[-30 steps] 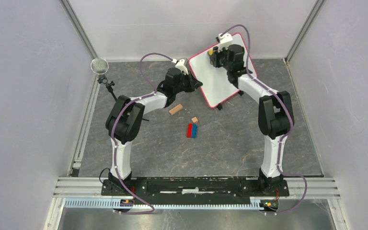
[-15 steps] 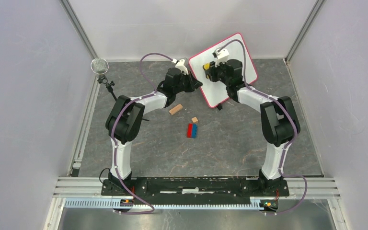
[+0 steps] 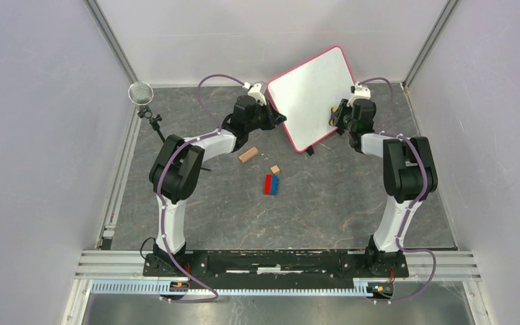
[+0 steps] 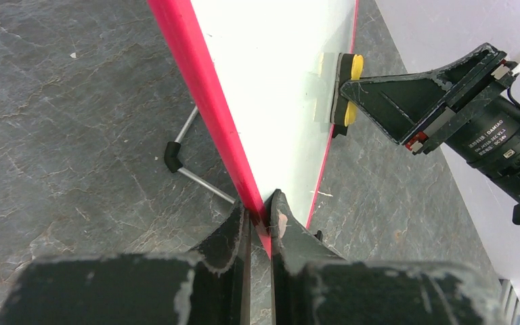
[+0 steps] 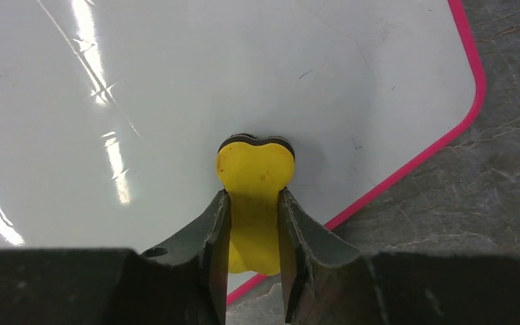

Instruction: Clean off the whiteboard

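Note:
The whiteboard point(image 3: 311, 95) stands tilted at the back of the table, white with a pink frame and no writing visible on its face point(image 5: 176, 88). My left gripper point(image 3: 279, 122) is shut on the pink frame point(image 4: 206, 101) at the board's left edge, one finger on each side point(image 4: 261, 211). My right gripper point(image 3: 339, 119) is shut on a yellow eraser point(image 5: 255, 169). The eraser's dark pad presses against the board near its lower right corner. The left wrist view shows the eraser point(image 4: 349, 84) side-on against the white face.
A wire stand leg with a black foot point(image 4: 175, 153) props the board from behind. On the grey table lie a wooden block point(image 3: 248, 155), a smaller wooden piece point(image 3: 275, 169) and red and blue bricks point(image 3: 271, 184). A microphone point(image 3: 141, 93) stands at the left wall.
My right gripper has swept the eraser from the board's upper part across its face and down to the lower right edge. The left gripper has kept its hold on the frame without moving.

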`<state>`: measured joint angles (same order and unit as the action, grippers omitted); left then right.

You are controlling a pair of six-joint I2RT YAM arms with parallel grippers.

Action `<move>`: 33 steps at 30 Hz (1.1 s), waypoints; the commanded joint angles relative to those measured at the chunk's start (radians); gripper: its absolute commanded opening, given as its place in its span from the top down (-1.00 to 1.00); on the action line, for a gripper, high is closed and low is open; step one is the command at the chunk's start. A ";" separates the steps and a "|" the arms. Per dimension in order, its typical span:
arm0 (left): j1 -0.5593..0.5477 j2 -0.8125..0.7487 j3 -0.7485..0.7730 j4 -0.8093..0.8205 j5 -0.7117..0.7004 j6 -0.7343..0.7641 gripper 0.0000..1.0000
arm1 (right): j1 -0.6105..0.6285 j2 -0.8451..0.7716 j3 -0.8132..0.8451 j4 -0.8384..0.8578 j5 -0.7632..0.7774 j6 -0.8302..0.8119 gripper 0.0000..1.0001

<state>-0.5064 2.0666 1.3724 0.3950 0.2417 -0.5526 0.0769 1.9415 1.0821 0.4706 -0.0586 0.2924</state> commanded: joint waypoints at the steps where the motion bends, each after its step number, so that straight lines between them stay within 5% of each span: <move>1: 0.008 -0.007 0.013 -0.064 -0.087 0.134 0.95 | 0.087 -0.003 0.021 0.036 -0.024 0.033 0.99; 13: 0.010 -0.012 0.009 -0.068 -0.087 0.136 0.95 | 0.412 -0.066 -0.021 0.165 0.052 -0.017 0.96; 18: 0.013 -0.021 0.003 -0.070 -0.091 0.140 0.95 | 0.351 -0.084 -0.113 0.190 0.155 0.052 0.96; 24: 0.014 -0.023 0.000 -0.070 -0.093 0.141 0.95 | 0.178 -0.025 -0.201 0.233 0.030 0.266 0.97; 33: 0.016 -0.041 -0.018 -0.070 -0.102 0.146 0.95 | 0.154 -0.023 -0.206 0.146 0.105 0.276 0.97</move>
<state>-0.5007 2.0613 1.3735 0.3794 0.2329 -0.5495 0.2245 1.8938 0.8963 0.7330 -0.0135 0.5510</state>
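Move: My right hand holds the yellow eraser against the sloping whiteboard near its lower right; the board's middle is about 7 cm to the left, 2 cm ahead and 6 cm higher. One black clip on the lower edge is some 3 cm back, 2 cm right and 4 cm below; the other is about 10 cm left, 12 cm back and 4 cm below. From my left hand, gripping the board's left edge, the middle is roughly 9 cm ahead, 14 cm right and about level. I sweep the eraser quickly left and up along the board with my right hand, some 18 cm and slightly back, towards my left gripper, tipping my fingers up about 10 degrees. Then I reverse, wiping about 10 cm right and down while rolling the hand's left side up some 15 degrees. My right grip stays shut on the eraser, and my left fingers keep holding the board's edge. ##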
